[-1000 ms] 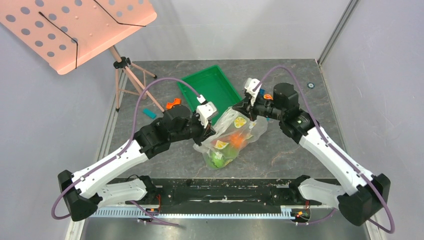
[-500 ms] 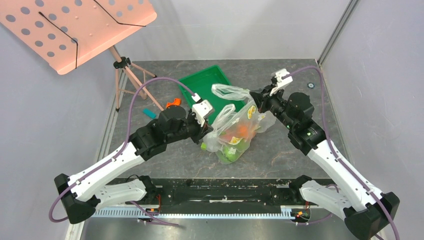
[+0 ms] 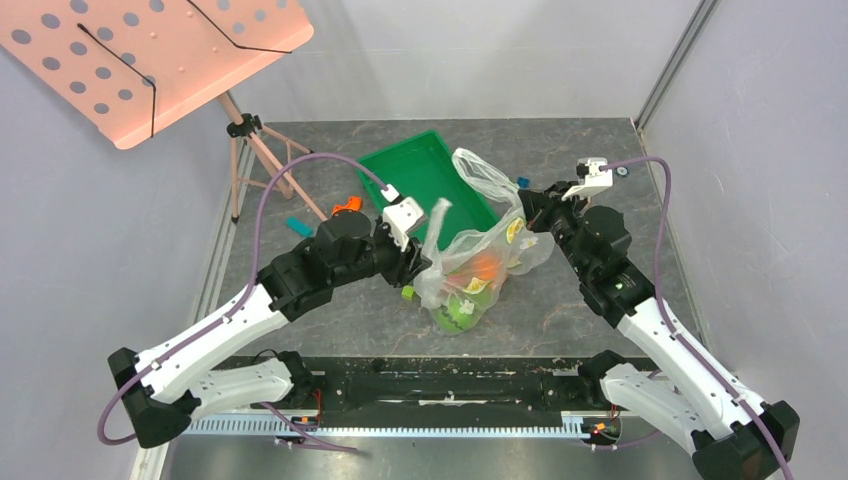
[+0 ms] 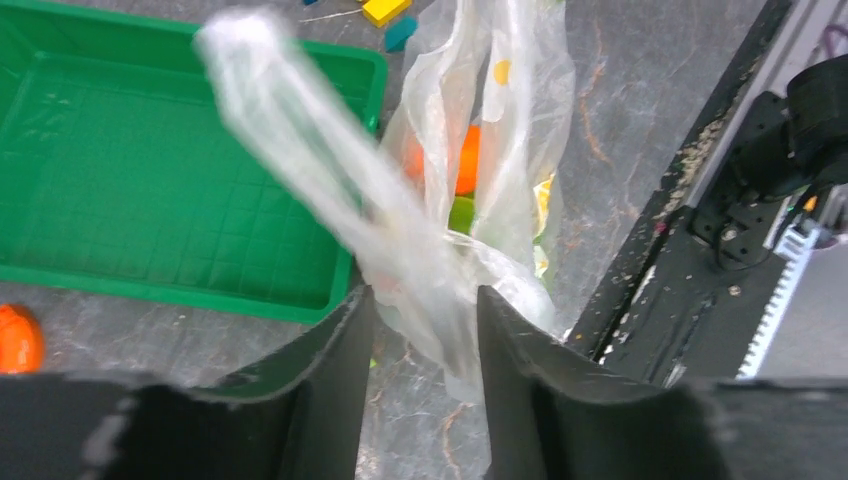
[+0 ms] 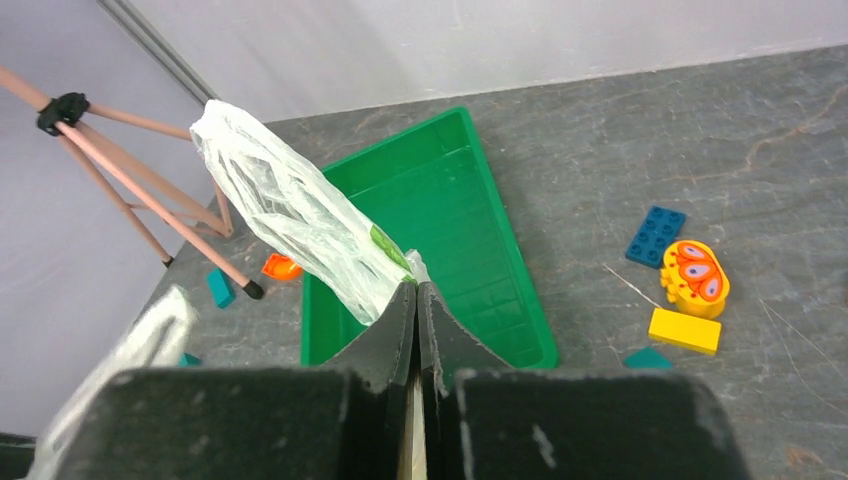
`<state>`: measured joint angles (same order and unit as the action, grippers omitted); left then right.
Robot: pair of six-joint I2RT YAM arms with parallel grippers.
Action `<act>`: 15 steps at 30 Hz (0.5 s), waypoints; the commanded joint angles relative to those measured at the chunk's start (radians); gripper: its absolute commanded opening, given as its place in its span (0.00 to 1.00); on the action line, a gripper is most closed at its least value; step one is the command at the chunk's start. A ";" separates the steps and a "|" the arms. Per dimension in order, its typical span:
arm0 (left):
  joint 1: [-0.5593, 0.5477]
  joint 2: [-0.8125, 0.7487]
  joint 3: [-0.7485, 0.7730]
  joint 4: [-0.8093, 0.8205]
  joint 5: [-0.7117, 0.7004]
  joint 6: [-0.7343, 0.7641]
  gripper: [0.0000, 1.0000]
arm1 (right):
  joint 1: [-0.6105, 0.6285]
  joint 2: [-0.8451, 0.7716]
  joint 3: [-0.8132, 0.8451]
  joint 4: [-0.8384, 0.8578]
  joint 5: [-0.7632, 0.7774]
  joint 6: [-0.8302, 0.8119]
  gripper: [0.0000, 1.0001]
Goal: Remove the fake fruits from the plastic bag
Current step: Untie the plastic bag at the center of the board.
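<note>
The clear plastic bag [image 3: 470, 262] with flower prints hangs stretched between my grippers over the table. A round orange fruit [image 3: 487, 264] and a green fruit [image 3: 461, 311] show through it; the other fruits are hidden. My right gripper [image 3: 528, 212] is shut on one loop handle [image 5: 300, 215] and holds it up. My left gripper [image 3: 421, 266] is open at the bag's left side, and bag plastic [image 4: 425, 290] lies in the gap between its fingers. The orange fruit [image 4: 462, 160] also shows in the left wrist view. The other handle [image 3: 440, 216] stands free.
The green tray [image 3: 415, 172] lies just behind the bag. An orange curved toy [image 3: 346, 207] and a teal block [image 3: 298, 225] lie left of it. Blue [image 5: 656, 235] and yellow [image 5: 683, 330] blocks and an orange-yellow toy [image 5: 697, 272] lie right of the tray. A pink stand's tripod [image 3: 262, 150] is at the back left.
My right gripper has pulled the bag's handle up and to the right. The bag has risen and shifted right. My left gripper has stayed at the bag's left side.
</note>
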<state>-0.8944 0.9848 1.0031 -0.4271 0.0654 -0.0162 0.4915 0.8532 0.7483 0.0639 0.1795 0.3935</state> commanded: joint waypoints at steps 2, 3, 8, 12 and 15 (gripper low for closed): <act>-0.002 0.073 0.097 0.020 0.082 -0.001 0.61 | -0.005 -0.019 0.011 0.086 -0.072 -0.006 0.00; -0.002 0.100 0.122 0.006 0.098 0.008 0.62 | -0.005 -0.019 0.014 0.086 -0.081 -0.011 0.00; -0.003 0.205 0.224 -0.049 0.169 0.048 0.66 | -0.005 -0.019 0.029 0.074 -0.119 -0.029 0.00; -0.003 0.250 0.253 -0.040 0.240 0.050 0.69 | -0.005 -0.020 0.035 0.069 -0.140 -0.036 0.00; -0.005 0.276 0.268 -0.028 0.258 0.043 0.70 | -0.005 -0.019 0.036 0.071 -0.156 -0.038 0.00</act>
<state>-0.8944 1.2369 1.2171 -0.4660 0.2440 -0.0010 0.4904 0.8497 0.7483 0.0975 0.0616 0.3729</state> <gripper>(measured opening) 0.693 0.007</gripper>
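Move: The plastic bag hangs from the right fingers, its middle about 10 cm to the left hand's right, 2 cm back and some 13 cm below. From the left hand, the watermelon in the bag lies about 7 cm right, 7 cm back and 20 cm down, and the green bin some 18 cm ahead, 1 cm right, on the table. From the right hand, the bag's middle is about 10 cm left, 12 cm back and 17 cm below. The left hand slides about 5 cm right over the bag, fingers opening wider, while the right keeps its pinch. ##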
